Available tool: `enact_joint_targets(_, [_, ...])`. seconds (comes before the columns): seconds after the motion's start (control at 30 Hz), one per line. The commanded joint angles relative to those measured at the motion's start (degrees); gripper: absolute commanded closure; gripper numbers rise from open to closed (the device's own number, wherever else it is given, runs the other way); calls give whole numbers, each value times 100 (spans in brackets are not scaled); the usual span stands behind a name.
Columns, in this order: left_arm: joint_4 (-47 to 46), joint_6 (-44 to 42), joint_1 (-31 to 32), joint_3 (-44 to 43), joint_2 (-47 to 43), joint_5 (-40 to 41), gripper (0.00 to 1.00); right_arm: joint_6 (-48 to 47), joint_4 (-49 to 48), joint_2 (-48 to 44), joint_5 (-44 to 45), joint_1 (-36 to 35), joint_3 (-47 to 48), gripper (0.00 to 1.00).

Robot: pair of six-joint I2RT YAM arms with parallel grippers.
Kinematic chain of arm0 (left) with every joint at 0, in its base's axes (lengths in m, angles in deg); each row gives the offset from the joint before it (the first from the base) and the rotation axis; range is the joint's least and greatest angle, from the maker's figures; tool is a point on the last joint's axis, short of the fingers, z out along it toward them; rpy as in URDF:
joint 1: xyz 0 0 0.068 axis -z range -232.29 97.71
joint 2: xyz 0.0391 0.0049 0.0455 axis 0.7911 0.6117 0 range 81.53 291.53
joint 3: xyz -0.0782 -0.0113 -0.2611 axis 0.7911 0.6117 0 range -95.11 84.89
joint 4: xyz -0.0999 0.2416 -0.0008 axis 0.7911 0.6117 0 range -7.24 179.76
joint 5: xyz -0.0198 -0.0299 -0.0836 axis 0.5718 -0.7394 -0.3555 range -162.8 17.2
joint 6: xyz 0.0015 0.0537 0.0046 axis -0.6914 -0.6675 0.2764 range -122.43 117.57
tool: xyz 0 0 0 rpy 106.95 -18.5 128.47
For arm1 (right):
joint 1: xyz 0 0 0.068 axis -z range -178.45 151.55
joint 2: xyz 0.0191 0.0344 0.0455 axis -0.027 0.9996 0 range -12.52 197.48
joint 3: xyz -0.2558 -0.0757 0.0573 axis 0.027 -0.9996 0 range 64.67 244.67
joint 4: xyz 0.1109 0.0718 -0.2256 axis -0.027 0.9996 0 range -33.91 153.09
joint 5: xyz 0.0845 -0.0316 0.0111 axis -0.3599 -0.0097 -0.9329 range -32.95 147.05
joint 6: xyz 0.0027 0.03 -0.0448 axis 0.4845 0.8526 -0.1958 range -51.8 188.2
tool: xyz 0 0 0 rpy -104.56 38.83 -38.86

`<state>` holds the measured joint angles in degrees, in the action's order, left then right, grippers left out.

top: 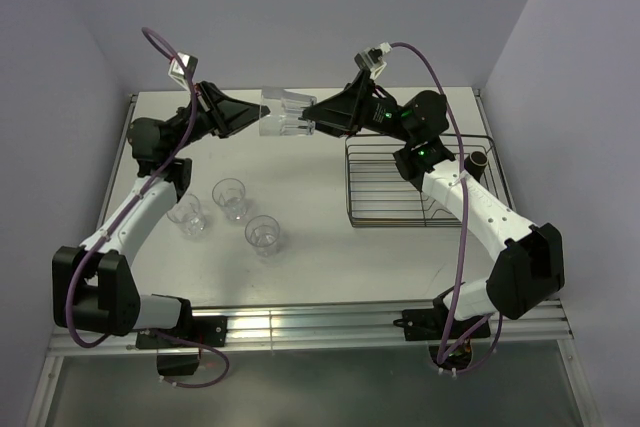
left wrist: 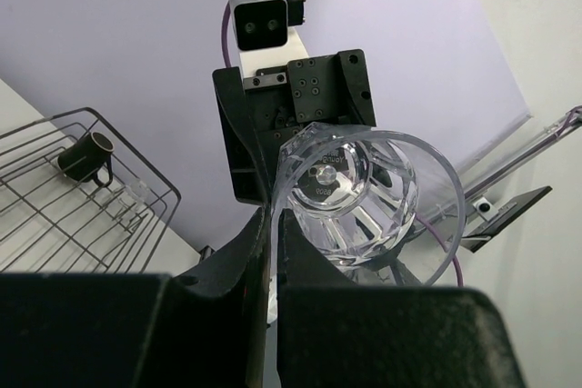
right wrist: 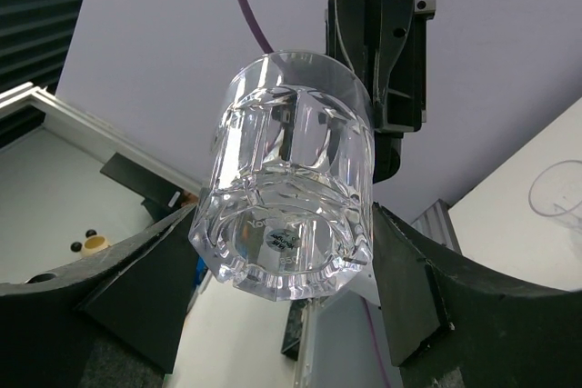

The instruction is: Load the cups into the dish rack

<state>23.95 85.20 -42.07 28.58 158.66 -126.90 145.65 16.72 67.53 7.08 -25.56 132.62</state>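
A clear faceted tumbler (top: 285, 115) hangs on its side in the air between both arms, above the table's far part. My left gripper (top: 258, 115) is shut on its rim wall (left wrist: 273, 224), one finger inside the mouth and one outside. From the other side, my right gripper (top: 310, 122) has its fingers against both sides of the tumbler's thick base (right wrist: 282, 213). Three more clear tumblers (top: 230, 197) stand upright at the table's left. The dish rack (top: 400, 217) sits on the right, with a dark brown mug (top: 478, 162) standing at its far right corner (left wrist: 84, 156).
The rack's wire rim (left wrist: 55, 206) rises above the table below and right of the held tumbler. The standing tumblers (top: 188, 215) (top: 263, 234) cluster just beside the left arm. Purple cables loop over both wrists. Walls close the table at the back and both sides.
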Motion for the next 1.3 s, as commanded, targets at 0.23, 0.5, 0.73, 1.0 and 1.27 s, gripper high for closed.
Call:
enact_joint_targets(0.23, [974,-1001,-37,-81,-496,155,18,-247,42,-139,-100,136,167,54])
enact_joint_targets(0.5, [3247,-2837,-476,-538,-856,-82,8,-2520,2817,-463,-232,847,718,60])
enact_joint_targets(0.73, [5884,-5708,-626,-1126,-1120,162,1,-6428,6814,-491,873,1252,1721,61])
enact_joint_targets(1.0, [8313,-7356,-626,-2207,-428,533,1,-8368,8700,264,2412,1841,2828,65])
enact_joint_targets(1.27, [8597,-7691,-626,-2314,-154,454,1,-9423,9756,1100,3389,1938,3304,69])
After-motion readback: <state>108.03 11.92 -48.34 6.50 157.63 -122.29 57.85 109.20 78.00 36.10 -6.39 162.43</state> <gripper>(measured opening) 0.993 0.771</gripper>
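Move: Both grippers hold the same glass cup in mid-air: its middle is about 5 cm to the right of the left gripper. From the right gripper, the dish rack's middle lies roughly 27 cm right, about level fore-and-aft and 26 cm below; the brown mug standing in it is about 40 cm right and 3 cm ahead. From the left gripper, the nearest standing glass is some 9 cm back and 10 cm left, the front glass 18 cm back and 1 cm left, both about 24 cm below. Open the left gripper wide to let go of the cup's rim, then draw it off to the left and forward and sink it about 10 cm, tipping the fingers downward. Keep the right gripper's hold on the base end and swing the cup some 20 cm right, 18 cm down and 13 cm forward towards the rack, rolling the fingers about 75 degrees from pointing left to pointing down. ##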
